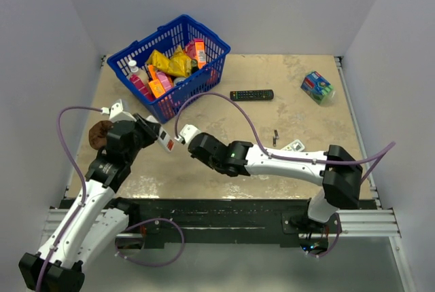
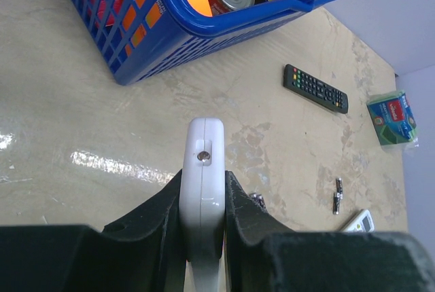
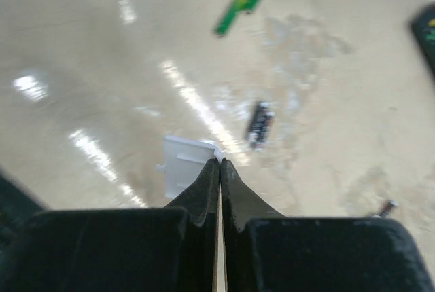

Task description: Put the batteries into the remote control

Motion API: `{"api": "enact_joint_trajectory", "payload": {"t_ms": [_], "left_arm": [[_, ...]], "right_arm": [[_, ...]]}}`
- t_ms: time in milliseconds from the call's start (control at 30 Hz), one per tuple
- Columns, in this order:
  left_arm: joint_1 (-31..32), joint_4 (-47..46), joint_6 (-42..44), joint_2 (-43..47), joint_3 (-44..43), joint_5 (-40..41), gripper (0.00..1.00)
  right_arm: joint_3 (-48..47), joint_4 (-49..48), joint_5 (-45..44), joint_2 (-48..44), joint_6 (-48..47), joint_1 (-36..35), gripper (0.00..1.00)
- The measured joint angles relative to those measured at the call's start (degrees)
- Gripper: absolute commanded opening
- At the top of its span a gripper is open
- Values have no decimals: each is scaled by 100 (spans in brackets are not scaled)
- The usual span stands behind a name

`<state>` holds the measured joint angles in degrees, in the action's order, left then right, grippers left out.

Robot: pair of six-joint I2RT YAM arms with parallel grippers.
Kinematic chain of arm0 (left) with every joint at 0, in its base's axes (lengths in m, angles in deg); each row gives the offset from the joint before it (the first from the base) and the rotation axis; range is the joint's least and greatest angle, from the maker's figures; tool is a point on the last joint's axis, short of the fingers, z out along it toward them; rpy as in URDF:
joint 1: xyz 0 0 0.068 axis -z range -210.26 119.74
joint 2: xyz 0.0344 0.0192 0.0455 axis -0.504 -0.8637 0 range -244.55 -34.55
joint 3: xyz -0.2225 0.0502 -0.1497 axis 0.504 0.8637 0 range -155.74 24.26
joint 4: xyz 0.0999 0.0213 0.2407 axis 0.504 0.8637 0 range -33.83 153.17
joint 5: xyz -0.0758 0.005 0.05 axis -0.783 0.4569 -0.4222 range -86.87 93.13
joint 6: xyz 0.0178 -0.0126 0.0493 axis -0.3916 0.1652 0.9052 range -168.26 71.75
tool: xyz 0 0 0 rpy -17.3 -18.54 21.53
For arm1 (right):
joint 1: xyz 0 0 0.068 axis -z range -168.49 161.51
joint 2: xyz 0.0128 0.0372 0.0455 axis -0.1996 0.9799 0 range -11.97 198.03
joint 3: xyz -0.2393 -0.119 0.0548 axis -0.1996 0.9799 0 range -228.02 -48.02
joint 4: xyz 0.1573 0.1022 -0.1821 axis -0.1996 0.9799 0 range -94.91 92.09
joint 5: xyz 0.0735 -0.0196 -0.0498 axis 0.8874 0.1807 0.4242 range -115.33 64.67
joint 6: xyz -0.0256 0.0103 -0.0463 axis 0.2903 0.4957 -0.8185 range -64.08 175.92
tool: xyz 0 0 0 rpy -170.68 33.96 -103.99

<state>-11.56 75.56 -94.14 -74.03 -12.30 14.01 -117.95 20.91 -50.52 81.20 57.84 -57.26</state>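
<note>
My left gripper [image 2: 204,178] is shut on the remote control [image 2: 205,136], a small white body seen edge-on with a screw in its end. From above, the remote control [image 1: 166,140] shows its red panel and hangs over the table's left-middle. My right gripper [image 1: 181,134] is right beside it. Its jaws [image 3: 219,163] are shut on the corner of a thin white ribbed cover [image 3: 182,164]. On the table lie two green batteries and two pairs of dark batteries [image 2: 338,195].
A blue basket [image 1: 204,78] full of packets and cans stands at the back left. A long black remote [image 1: 251,94] lies mid-table, a white remote [image 1: 293,147] near the right arm, and a sponge pack [image 1: 317,86] at the back right. A brown object [image 1: 100,134] sits at the left edge.
</note>
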Motion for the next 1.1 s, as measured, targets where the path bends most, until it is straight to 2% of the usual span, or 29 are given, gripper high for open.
{"api": "enact_joint_trajectory", "payload": {"t_ms": [233,367,633,833,1100], "left_arm": [[0,17,-59,83,-101,7,0],[0,151,-52,219,-278,149,0],[0,356,68,629,-457,640,0],[0,461,122,667,-514,804,0],[0,527,210,649,-514,887,0]], "right_arm": [[326,-535,-2041,404,-310,94,0],[544,-837,-2710,586,-442,109,0],[664,-1379,-3713,1209,-555,107,0],[732,-1054,-4229,1902,-197,107,0],[761,-879,-4461,1976,48,33,0]]}}
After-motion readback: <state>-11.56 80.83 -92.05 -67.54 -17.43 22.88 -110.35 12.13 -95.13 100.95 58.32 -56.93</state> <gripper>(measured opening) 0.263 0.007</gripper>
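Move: The bare table patch just right of the black batteries, where the right hand is taking the battery cover, lies about 7 cm ahead of that hand, 10 cm to its right and 12 cm below. The black batteries lie 9 cm ahead and 1 cm right, the green ones 14 cm ahead and 9 cm left, both 12 cm down. The open remote is 5 cm ahead, 17 cm left and 6 cm up. From the left hand, that patch is 1 cm ahead, 29 cm right and 20 cm down. The battery cover, still pinched in the right hand's shut fingers, is carried away from the open remote, forward and right, then down and right, about 10 cm right, 6 cm forward and 7 cm down in all; the wrist tips up and swings clockwise by some 25-30 degrees each. Meanwhile the left hand keeps hold of the remote, lifting it about 5 cm and drawing it a little left. ##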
